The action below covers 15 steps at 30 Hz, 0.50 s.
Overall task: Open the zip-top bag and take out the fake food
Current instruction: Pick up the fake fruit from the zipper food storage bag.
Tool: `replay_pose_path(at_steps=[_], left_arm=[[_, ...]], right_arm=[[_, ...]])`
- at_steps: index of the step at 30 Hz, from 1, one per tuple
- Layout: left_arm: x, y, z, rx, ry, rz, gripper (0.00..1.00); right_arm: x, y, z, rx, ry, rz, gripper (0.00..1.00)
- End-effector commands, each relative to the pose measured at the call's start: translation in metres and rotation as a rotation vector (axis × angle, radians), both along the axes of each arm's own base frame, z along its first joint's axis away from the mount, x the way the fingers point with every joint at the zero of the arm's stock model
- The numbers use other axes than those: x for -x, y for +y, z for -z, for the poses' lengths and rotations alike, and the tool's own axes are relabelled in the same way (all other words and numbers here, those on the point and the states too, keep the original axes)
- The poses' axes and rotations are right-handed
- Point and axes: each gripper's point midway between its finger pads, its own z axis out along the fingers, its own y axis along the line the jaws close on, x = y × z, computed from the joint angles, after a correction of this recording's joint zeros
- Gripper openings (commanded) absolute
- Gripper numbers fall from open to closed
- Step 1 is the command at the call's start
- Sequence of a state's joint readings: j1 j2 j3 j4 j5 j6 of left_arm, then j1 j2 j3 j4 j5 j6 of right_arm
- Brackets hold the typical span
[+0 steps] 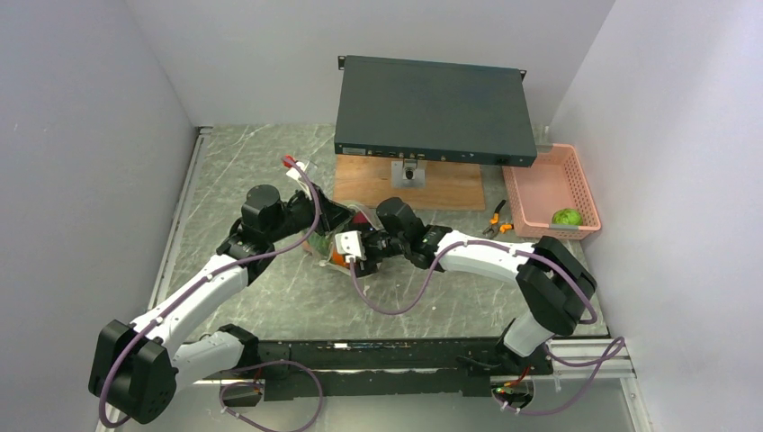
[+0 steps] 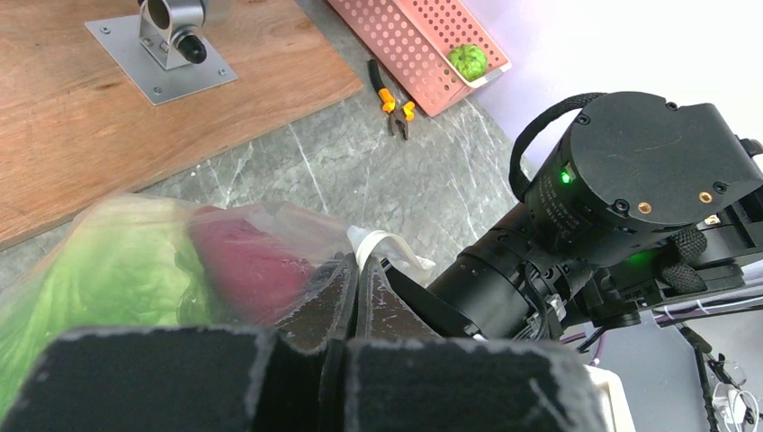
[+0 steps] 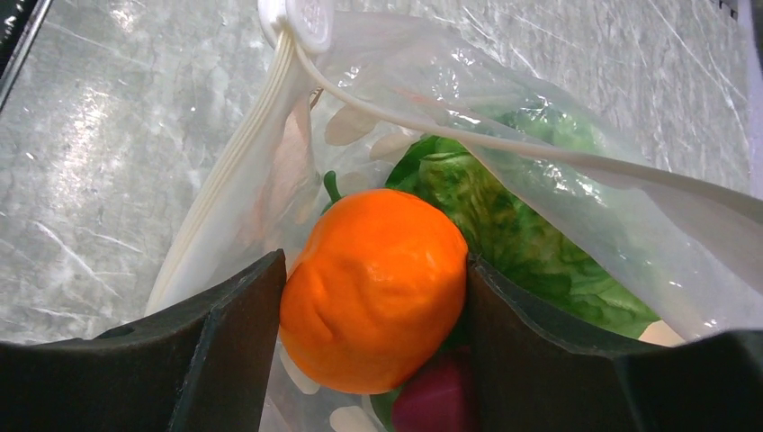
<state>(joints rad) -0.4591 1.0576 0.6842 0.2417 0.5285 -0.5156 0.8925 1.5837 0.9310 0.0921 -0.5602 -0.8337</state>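
The zip-top bag is held up open-mouthed by my left gripper, clear with white ovals, its white zip slider at one end. Inside is the fake food: an orange ball, leafy lettuce and a dark purple piece. My right gripper reaches into the mouth, both fingers pressed against the orange ball's sides. My left gripper is shut on the bag's edge by the white zip strip. A red piece and lettuce show through the plastic. From above, both grippers meet over the bag.
A pink slatted basket at the right wall holds a round green piece. Orange-handled pliers lie beside it. Behind the bag a wooden board carries a metal post and a dark flat box.
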Motion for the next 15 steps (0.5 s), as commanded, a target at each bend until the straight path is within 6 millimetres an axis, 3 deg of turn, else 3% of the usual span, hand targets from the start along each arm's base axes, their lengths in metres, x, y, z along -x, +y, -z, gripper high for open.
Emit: replay_pose_path(at_steps=[1,8,15], left_arm=[[-0.002,0.001,-0.018,0.015,-0.069,-0.013,0.00],[-0.006,0.008,-0.013,-0.008,-0.055,-0.062,0.00],[-0.011,0.014,-0.013,-0.028,-0.056,-0.106,0.00]], right_arm=[[0.002,0.009,-0.050,-0.117,0.014,-0.013,0.21],[0.002,0.002,-0.083,-0.164,0.048,-0.009,0.15],[0.012,-0.007,-0.094,-0.180,0.136,-0.019,0.11]])
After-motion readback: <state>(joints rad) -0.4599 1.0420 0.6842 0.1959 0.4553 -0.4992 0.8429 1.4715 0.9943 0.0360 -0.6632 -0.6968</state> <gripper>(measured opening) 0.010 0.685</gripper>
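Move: The orange fruit is already between the right fingers inside the bag. The pink basket it will go to lies about 47 cm to the right, 16 cm ahead and 8 cm lower. Beside the fruit in the bag, the red fruit is some 6 cm ahead, 3 cm right and 3 cm lower, and the leafy green is about 4 cm ahead, 5 cm left and 2 cm lower. From the left hand, pinching the bag's rim, the orange fruit is roughly 4 cm back, level sideways and 11 cm below. Almost straight up, the right hand lifts the orange fruit from among the others towards the bag's mouth, slow at first and then faster, some 6 cm in all. Its grip is unchanged while the fingertips tilt up by about 5–10 degrees. The left fingers stay shut on the rim, drifting only about a centimetre. ##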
